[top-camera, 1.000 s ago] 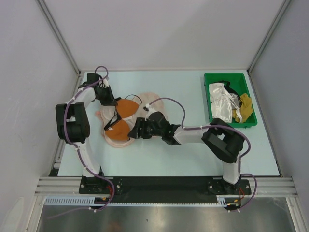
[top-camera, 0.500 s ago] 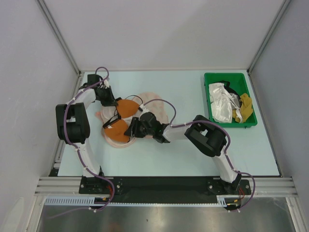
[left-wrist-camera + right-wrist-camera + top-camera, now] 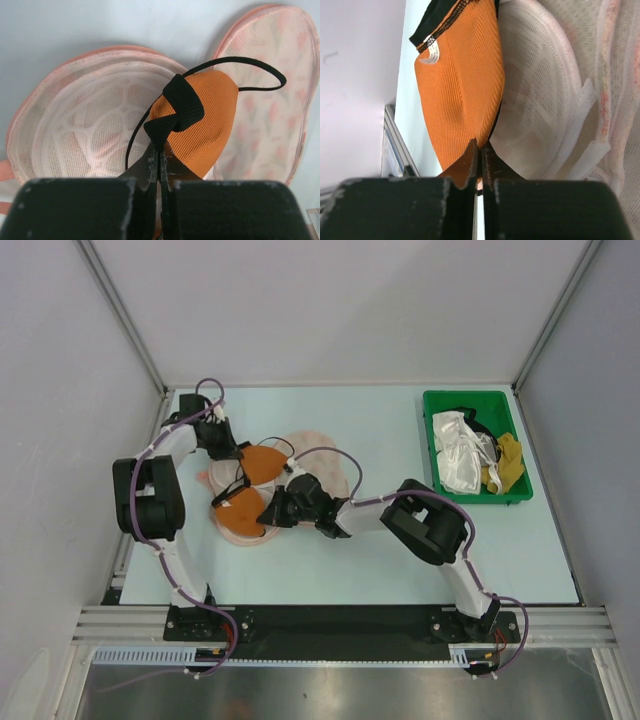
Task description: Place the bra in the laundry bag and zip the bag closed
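Observation:
The orange bra [image 3: 262, 462] lies over the open laundry bag [image 3: 318, 448], one cup on each white mesh lobe. My left gripper [image 3: 230, 452] sits at the far cup. In the left wrist view it [image 3: 159, 146] is shut on the bra's black band [image 3: 176, 105], with the orange cup [image 3: 210, 120] and mesh panel [image 3: 80, 125] beyond. My right gripper [image 3: 268, 510] reaches in from the right to the near cup [image 3: 243, 506]. The right wrist view shows it [image 3: 480, 146] shut on the edge of that orange cup [image 3: 460, 85], beside the mesh lobe [image 3: 540, 100].
A green bin [image 3: 468, 394] with white and yellow cloth stands at the back right. The bag's printed pink flap [image 3: 272, 95] lies open to the right of the bra. The table's left rail [image 3: 395, 145] runs close to the near cup.
The right arm has stretched left to the near cup and its jaws have shut on the cup's edge. The left jaws have closed fully on the black band.

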Controlling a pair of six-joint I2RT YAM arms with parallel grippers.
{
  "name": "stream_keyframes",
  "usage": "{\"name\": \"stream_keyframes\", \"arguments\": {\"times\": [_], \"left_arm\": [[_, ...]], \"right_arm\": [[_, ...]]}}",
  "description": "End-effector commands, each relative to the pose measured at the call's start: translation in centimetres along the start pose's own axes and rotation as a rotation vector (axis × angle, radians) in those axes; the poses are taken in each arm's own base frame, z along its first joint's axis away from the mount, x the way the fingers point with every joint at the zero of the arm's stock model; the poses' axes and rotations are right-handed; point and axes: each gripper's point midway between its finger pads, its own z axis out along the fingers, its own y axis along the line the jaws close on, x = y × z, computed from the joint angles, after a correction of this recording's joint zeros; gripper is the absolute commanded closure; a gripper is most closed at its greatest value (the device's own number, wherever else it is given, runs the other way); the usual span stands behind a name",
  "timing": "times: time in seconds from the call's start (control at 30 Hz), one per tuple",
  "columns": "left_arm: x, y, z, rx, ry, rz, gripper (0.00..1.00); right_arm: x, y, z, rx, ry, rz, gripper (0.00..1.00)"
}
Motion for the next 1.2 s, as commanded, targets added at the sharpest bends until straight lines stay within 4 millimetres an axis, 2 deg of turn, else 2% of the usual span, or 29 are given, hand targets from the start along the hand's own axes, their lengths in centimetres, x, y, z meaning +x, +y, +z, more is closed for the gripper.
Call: {"name": "stream_keyframes", "arguments": {"times": [0.0,0.07,0.1,0.17,0.2,0.23,0.27,0.3,0.37,0.43,0.47,0.53,0.6,0.63,0.67,0.7,0.73,0.83,1.03,1.07,1.17], "left_arm": [[-1.6,-0.8,-2.8,0.002,-0.086,0.008,1.0],[-1.2,-0.7,-3.0,-0.006,-0.084,-0.007,1.0],[-1.0,-0.8,-3.0,0.0,-0.08,-0.014,1.0],[-0.6,-1.0,-3.4,0.004,-0.076,-0.029,1.0],[-0.6,-1.1,-3.6,0.006,-0.082,-0.028,1.0],[-0.3,-1.1,-3.7,0.006,-0.079,-0.028,1.0],[-0.2,-1.2,-4.0,0.007,-0.08,-0.024,1.0],[-0.3,-1.4,-4.5,0.006,-0.089,-0.014,1.0],[0.1,-1.1,-5.0,-0.012,-0.085,-0.018,1.0],[0.2,-0.3,-5.7,-0.049,-0.097,-0.021,1.0],[0.3,0.2,-5.7,-0.064,-0.095,-0.015,1.0],[1.2,1.2,-5.1,-0.088,-0.051,-0.014,1.0],[1.9,2.0,-4.6,-0.11,-0.021,-0.024,1.0],[2.5,2.5,-4.1,-0.122,-0.001,-0.033,1.0],[2.6,2.9,-4.0,-0.134,0.002,-0.036,1.0],[2.8,3.1,-3.8,-0.144,0.009,-0.036,1.0],[2.9,3.5,-3.5,-0.156,0.013,-0.038,1.0],[2.4,4.1,-3.1,-0.176,0.012,-0.031,1.0],[3.2,5.7,-1.4,-0.22,0.058,-0.059,1.0],[3.4,5.9,-1.3,-0.229,0.063,-0.062,1.0],[3.7,6.4,-1.4,-0.253,0.065,-0.067,0.91]], "right_arm": [[-3.2,1.4,-0.9,-0.062,-0.009,-0.066,1.0],[-3.5,1.9,-2.2,-0.086,0.077,-0.113,1.0],[-4.7,1.0,-2.8,-0.082,0.097,-0.181,1.0],[-4.6,1.2,-4.0,-0.122,0.196,-0.251,1.0],[-5.3,0.1,-4.4,-0.121,0.214,-0.33,1.0],[-4.5,-0.4,-5.1,-0.121,0.286,-0.334,1.0],[-5.2,-0.1,-5.0,-0.141,0.293,-0.367,1.0],[-5.6,-1.2,-5.5,-0.129,0.317,-0.394,1.0],[-5.5,-1.1,-6.3,-0.179,0.372,-0.397,1.0],[-5.4,-1.9,-6.7,-0.212,0.419,-0.412,1.0],[-6.1,-1.0,-6.6,-0.233,0.416,-0.442,1.0],[-5.3,-1.9,-6.2,-0.225,0.474,-0.458,1.0],[-5.3,-1.5,-5.0,-0.249,0.496,-0.478,1.0],[-4.6,-1.4,-5.0,-0.251,0.53,-0.467,1.0],[-4.2,-1.5,-4.7,-0.259,0.546,-0.481,1.0],[-4.8,-0.7,-4.3,-0.272,0.539,-0.5,1.0],[-4.0,-1.3,-4.2,-0.27,0.572,-0.479,1.0],[-4.0,-1.4,-3.8,-0.278,0.595,-0.474,1.0],[-3.8,-1.9,-3.2,-0.247,0.632,-0.487,1.0],[-3.8,-1.9,-3.0,-0.242,0.63,-0.487,0.98],[-4.0,-2.1,-2.3,-0.204,0.61,-0.512,0.88]]}}
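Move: The left hand holds the bra's black band end above the laundry bag's far round pocket, whose middle is about 1 cm back, 1 cm left and 5 cm below. The far cup lies 5 cm right and 1 cm back; the bag's pink loop is 9 cm left and 4 cm back. The right hand pinches the near cup's edge, with the near pocket's middle 2 cm ahead, 3 cm left and 4 cm below; the bag's printed half is 11 cm ahead and 12 cm right. Keeping its pinch on the near cup's edge, the right hand pulls right and forward about 7 cm while rising a little, then eases partway back and lowers again, turning some 45 degrees counter-clockwise all the while to swing the cup round over the near pocket. The left hand, still gripping the band end, lifts slightly and draws back about 4 cm, then carries the band end left and sinks some 6 cm from its high point towards the left side of the far pocket. ##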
